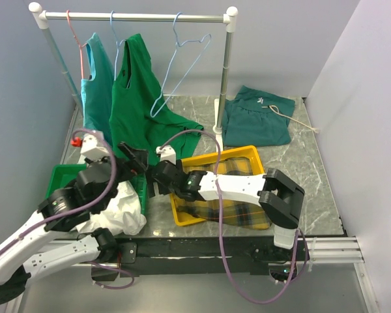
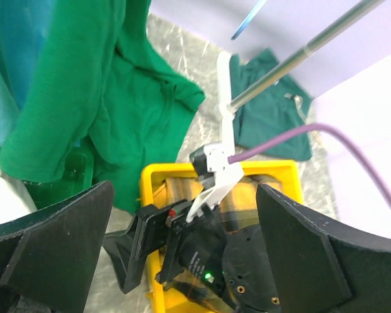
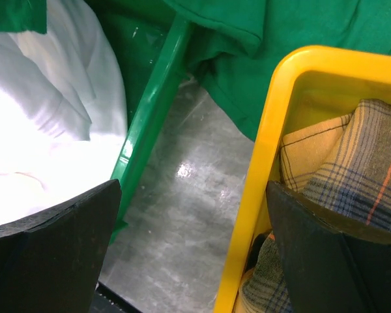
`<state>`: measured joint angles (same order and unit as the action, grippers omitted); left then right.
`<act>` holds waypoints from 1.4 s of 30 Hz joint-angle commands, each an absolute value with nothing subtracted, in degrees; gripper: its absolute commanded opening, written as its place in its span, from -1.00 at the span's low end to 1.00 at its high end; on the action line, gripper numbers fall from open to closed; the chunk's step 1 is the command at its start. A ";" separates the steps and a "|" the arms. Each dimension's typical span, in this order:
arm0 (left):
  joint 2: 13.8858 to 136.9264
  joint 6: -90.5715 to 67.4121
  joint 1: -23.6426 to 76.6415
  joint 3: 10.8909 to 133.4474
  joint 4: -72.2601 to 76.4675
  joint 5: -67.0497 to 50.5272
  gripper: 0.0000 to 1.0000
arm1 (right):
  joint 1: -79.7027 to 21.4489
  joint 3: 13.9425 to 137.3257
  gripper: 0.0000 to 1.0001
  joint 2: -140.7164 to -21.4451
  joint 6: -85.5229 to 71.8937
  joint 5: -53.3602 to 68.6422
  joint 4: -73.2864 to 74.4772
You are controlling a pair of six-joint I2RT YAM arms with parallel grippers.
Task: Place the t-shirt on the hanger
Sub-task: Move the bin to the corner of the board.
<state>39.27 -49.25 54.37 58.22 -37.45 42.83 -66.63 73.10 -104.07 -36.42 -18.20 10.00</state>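
The white t-shirt (image 1: 120, 208) lies crumpled in the green bin (image 1: 58, 176) at the front left. In the right wrist view it is bright white (image 3: 45, 130) and nothing holds it. The bare light-blue hanger (image 1: 182, 59) hangs on the rack's rail at the right; its tip shows in the left wrist view (image 2: 249, 18). My left gripper (image 1: 133, 160) is open and empty above the bin's right edge. My right gripper (image 1: 158, 179) is open and empty over the gap between the green bin and the yellow bin (image 1: 247, 153). The two grippers are close together.
The green shirt (image 1: 133, 98) on its blue hanger drapes down onto the table. A teal shirt (image 1: 98, 91) hangs on the pink-red hanger. Plaid cloth (image 1: 238, 208) fills the yellow bin. A dark green garment (image 1: 257, 124) lies at the back right. The rack's right post (image 1: 225, 78) stands mid-table.
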 commanded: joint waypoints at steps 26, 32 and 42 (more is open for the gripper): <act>36.56 -49.66 54.58 60.03 -36.56 45.09 0.93 | -76.37 84.37 1.00 -105.45 -34.37 -26.81 14.24; 37.09 -49.48 54.58 60.56 -36.56 44.74 0.93 | -75.77 90.87 1.00 -112.75 -34.19 -22.94 14.77; 36.91 -49.13 54.58 61.26 -36.83 44.65 0.93 | -69.35 92.29 1.00 -117.24 -39.55 -22.94 16.08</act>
<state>36.91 -49.30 54.37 59.11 -37.58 44.88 -71.83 92.23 -117.64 -37.10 -23.00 16.67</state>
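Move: The yellow bin's middle lies about 22 cm right of the right hand, some 2 cm back and 4 cm lower. To the hand's left, the green bin's middle is around 16 cm off and 4 cm back, and the white shirt in it about 10 cm left and 9 cm back. From the left hand, the yellow bin is roughly 22 cm to the right, about level fore and aft, and some 24 cm below. With the right gripper wide open and its right finger still inside the yellow bin's left rim, drag the rim left and slightly back about 2.5 cm, then ease back right. Lift some 4 cm clear while swinging back and left, then come forward and down over the green bin's right rim, ending about 7 cm left of the start, fingers open. ##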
